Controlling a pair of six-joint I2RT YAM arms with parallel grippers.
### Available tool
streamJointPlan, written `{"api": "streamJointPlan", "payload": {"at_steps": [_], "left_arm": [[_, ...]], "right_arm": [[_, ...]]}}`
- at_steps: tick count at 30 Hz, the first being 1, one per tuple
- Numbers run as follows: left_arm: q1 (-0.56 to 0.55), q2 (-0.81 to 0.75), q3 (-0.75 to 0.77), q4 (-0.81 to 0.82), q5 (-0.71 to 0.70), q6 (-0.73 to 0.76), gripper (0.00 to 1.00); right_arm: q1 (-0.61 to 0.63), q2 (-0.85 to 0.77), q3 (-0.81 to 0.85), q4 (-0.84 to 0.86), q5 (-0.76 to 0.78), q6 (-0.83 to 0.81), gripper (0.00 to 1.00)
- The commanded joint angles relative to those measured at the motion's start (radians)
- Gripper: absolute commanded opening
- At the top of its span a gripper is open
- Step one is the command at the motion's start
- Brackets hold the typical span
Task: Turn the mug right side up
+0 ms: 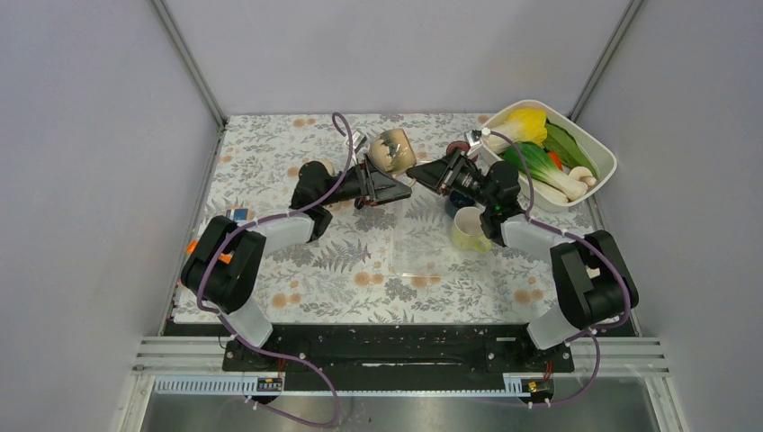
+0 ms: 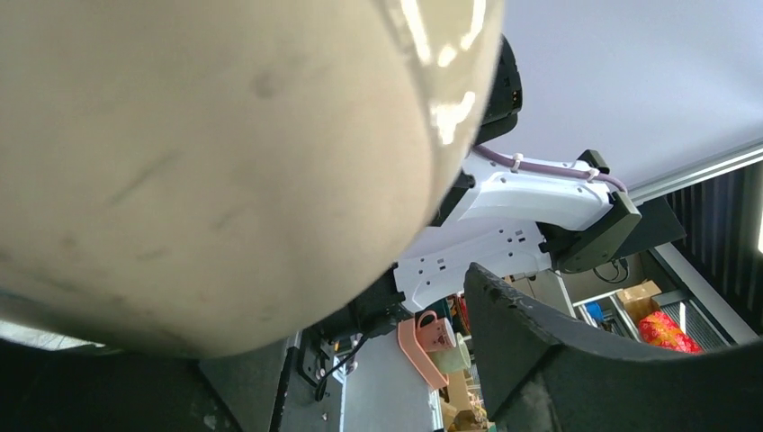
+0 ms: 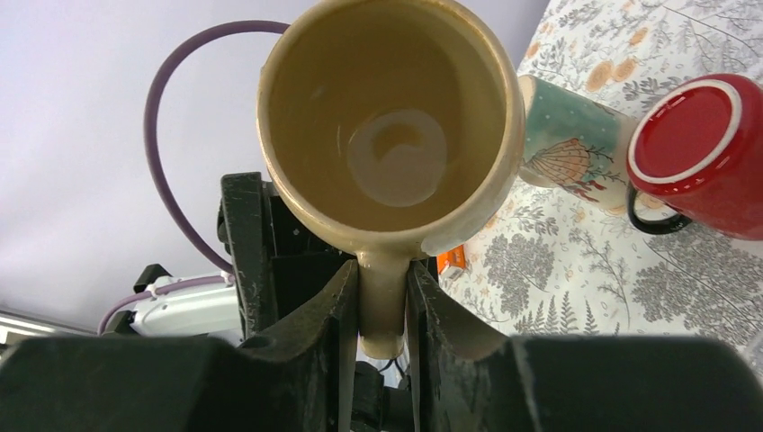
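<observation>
A beige mug hangs in the air above the back of the table, between both arms. It lies on its side, mouth toward the right wrist camera, and its empty inside shows there. My right gripper is shut on the mug's handle, one finger on each side. In the left wrist view the mug's outer wall fills the upper left. My left gripper is open round the body. Its right finger stands clear of the wall, with a gap between them.
A red mug stands upside down on the floral cloth beside a teal patterned mug standing on end. A pale yellow mug stands upright by the right arm. A white tub of vegetables sits back right. A clear tray lies mid-table.
</observation>
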Motion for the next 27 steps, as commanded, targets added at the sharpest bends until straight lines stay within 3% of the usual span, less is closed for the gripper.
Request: {"api": "streamJointPlan", "payload": {"at_steps": [1,10,27], "left_arm": [[0.020,-0.040,0.035,0.034,0.023,0.037,0.76],[0.029,-0.053,0.035,-0.033,0.018,0.078,0.94],[0.044,-0.053,0.043,-0.090,0.017,0.104,0.99]], "right_arm": [[-0.005,-0.072,0.056,0.022,0.011,-0.093,0.00],[-0.010,-0.117,0.090,-0.057,-0.003,-0.151,0.00],[-0.009,-0.096,0.112,-0.100,-0.059,-0.147,0.00]]}}
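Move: The beige mug hangs by its handle in the right fingers. Its body is about 5 cm ahead and 4 cm left of the right hand, roughly level with it, and about 8 cm ahead and 2 cm left of the empty left hand. On the table, some 20 cm below the right hand, the red mug lies about 7 cm ahead and 9 cm left, the blue mug 2 cm ahead and 12 cm right, and the yellow-green mug 4 cm back and 15 cm right. The right fingers keep their pinch on the beige mug's handle while that hand sinks about 1 cm overall, with a brief rise midway, and rolls some 5–10 degrees, its left side dipping. Beside the mug body the already parted left fingers spread to fully open; that hand eases down about 2 cm and slightly forward and left, with no clear touch on the mug. ##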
